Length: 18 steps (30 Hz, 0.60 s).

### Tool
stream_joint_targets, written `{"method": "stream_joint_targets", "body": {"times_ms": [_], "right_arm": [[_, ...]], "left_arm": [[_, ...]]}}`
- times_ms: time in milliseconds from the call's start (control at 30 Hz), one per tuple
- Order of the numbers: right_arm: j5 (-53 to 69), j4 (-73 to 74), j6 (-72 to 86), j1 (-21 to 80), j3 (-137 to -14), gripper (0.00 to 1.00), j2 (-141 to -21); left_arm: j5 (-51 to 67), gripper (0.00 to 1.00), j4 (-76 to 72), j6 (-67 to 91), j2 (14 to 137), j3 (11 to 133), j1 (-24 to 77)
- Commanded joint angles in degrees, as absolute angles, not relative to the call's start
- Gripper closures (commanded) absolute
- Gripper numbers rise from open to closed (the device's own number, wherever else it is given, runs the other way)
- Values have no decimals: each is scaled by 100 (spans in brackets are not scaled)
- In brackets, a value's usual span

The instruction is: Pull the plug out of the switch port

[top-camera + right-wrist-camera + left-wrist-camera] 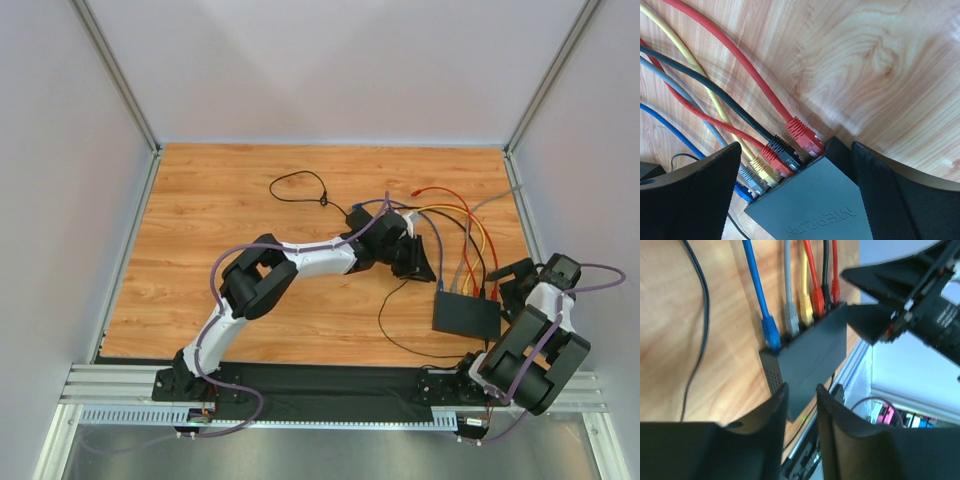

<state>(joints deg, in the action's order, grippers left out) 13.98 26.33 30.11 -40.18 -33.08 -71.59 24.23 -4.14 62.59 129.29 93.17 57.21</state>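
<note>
The switch (465,315) is a flat black box at the table's front right, also seen as the switch (815,205) in the right wrist view. Several plugs sit in a row in its far edge: red (802,132), black (782,147), red (771,156), yellow (760,167), grey (751,177), blue (742,192). My right gripper (796,145) is open wide, with its fingers at the back right corner of the switch; I cannot tell if either finger touches it. My left gripper (801,386) hovers above the switch (810,352) on its left, jaws narrowly apart and empty.
The coloured cables (465,235) fan from the switch toward the back, most curving left. A thin black cable (385,320) loops left of the switch, and another black cable (300,187) lies at the back. A metal rail (330,390) runs along the near edge. Walls enclose three sides.
</note>
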Motion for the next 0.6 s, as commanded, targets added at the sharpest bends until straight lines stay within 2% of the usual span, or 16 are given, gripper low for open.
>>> {"method": "stream_joint_targets", "body": {"times_ms": [0,133,267,400,567], "right_arm": [[1327,2927,2962,-3982,-3489,8,-7084],[1248,3006,3050,-3973,-3559,9,-7075],[1257,3067,3076,-3938,-3656,9,-7066],[1204,3076,3085,-3789,-3744,9,-7066],[1143,3067,3146,-3630,-3771,10,-7216]], "left_arm": [[2294,67,-229,5696,13209,9895,5660],[2461,86,-97,5721,13561,10282,5651],[2496,95,-26,5818,13772,10450,5651],[2566,100,-26,5818,14009,10678,5660],[2680,100,-97,5933,14159,10801,5695]]}}
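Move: Below and to the right of the left hand is the blue plug at the switch's left end, about 4 cm right, 1 cm ahead and 7 cm down. The grey plug sits some 3 cm farther right, level with the blue one. The switch's middle lies about 10 cm right of the left hand, 5 cm back and 8 cm down. From the right hand the blue plug is some 15 cm left, about level ahead, and 1 cm lower. Shutting its part-open fingers on nothing, the left hand first slides about 2.5 cm forward and 2 cm right, then sinks some 5 cm, bringing the closed tips down close to the blue plug and the switch's left front corner; contact there can't be made out. The right hand stays nearly still, wide open, one finger still against the switch's right end. ##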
